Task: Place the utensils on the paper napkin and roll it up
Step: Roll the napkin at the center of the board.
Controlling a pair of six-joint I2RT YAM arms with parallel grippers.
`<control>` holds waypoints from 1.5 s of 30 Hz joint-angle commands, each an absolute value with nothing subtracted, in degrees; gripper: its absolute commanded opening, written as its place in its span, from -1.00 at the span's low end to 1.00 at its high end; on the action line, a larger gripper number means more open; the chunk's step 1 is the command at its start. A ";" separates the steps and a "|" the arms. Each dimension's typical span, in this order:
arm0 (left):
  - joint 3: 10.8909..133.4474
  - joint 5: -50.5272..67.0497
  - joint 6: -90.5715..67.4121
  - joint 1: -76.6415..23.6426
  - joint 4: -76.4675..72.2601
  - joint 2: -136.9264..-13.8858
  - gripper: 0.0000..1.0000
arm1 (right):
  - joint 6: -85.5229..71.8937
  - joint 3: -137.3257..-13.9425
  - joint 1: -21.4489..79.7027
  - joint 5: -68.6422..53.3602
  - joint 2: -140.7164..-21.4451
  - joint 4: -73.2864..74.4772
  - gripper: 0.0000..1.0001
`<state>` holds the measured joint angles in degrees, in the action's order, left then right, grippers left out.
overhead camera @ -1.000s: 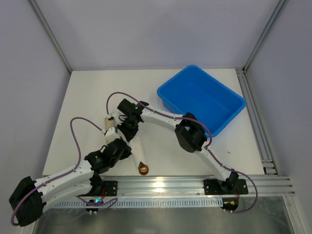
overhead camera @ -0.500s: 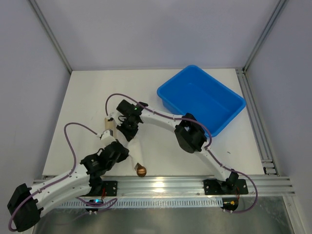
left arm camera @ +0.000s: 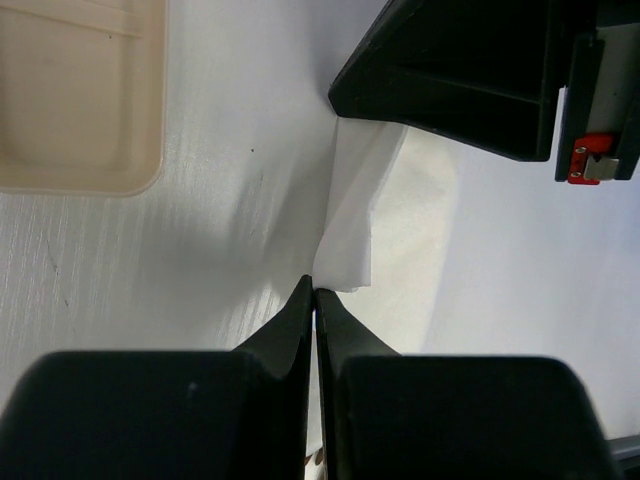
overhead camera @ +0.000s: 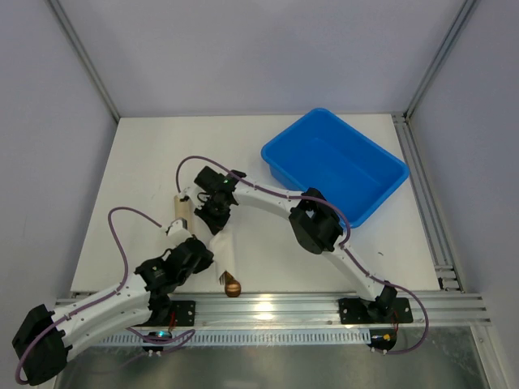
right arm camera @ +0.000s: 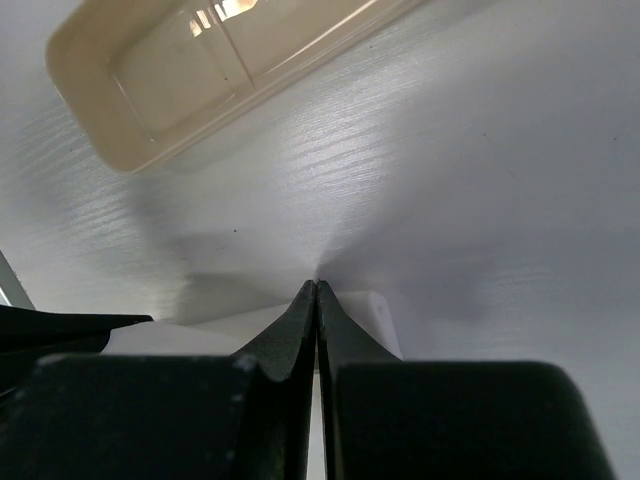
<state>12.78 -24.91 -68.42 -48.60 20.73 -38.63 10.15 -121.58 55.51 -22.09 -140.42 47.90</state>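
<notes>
The paper napkin (overhead camera: 223, 253) lies as a narrow white roll near the table's front, between my two grippers. One round bronze spoon bowl (overhead camera: 233, 286) pokes out of its near end, with a fork's tines beside it; the rest of the utensils is hidden inside. My left gripper (overhead camera: 203, 244) is shut, and its tips (left arm camera: 314, 290) touch a raised flap of the napkin (left arm camera: 350, 235). My right gripper (overhead camera: 214, 225) is shut too, with its tips (right arm camera: 317, 286) resting on the napkin (right arm camera: 372, 312) at the roll's far end. Whether either one pinches paper I cannot tell.
A tan beige holder (overhead camera: 182, 211) lies just left of the grippers, at the top left (left arm camera: 70, 90) in the left wrist view and at the top (right arm camera: 230, 60) in the right wrist view. A blue bin (overhead camera: 340, 166) stands at the back right. Metal rails run along the front and right edges.
My left arm has drawn back slightly toward the near-left corner and its gripper has come down a little. The spoon bowl has shifted slightly nearer and left. The right gripper has hardly moved.
</notes>
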 commanded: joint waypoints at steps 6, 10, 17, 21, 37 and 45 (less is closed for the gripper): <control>12.48 -28.56 -71.36 -48.34 24.51 -39.20 -1.00 | 8.97 -119.27 54.49 -21.18 -138.70 44.04 -0.93; 12.57 -28.92 -73.56 -48.25 26.80 -39.99 -1.00 | 8.53 -120.06 54.14 -21.36 -138.69 44.21 -0.92; 11.78 -28.92 -75.85 -48.34 27.86 -42.18 -1.00 | 7.82 -120.06 53.61 -20.74 -139.40 44.30 -0.92; 11.42 -28.92 -76.11 -48.34 27.42 -42.98 -1.00 | 6.95 -119.62 53.26 -20.39 -138.87 43.16 -0.92; 10.28 -28.74 -76.99 -48.78 26.63 -42.89 -1.00 | -1.93 -115.67 50.19 -19.43 -128.77 32.00 -0.46; 10.11 -28.57 -76.64 -48.96 25.75 -43.77 -1.00 | -9.22 -103.47 47.29 -17.67 -119.72 27.78 -0.03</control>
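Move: The right hand's shut fingers are at the folded napkin's far end; the napkin's middle lies about 5 cm back and 2 cm to their right. The beige tray is some 9 cm left and 3 cm ahead of them. From the left hand, whose tips hold the napkin's flap, the napkin's middle is 3 cm ahead, 3 cm right and 3 cm below, and the spoon's bowl 8 cm back, 6 cm right. Right hand leaves the napkin, about 8 cm up and 7 cm forward, opening; left lowers its flap 2 cm. ##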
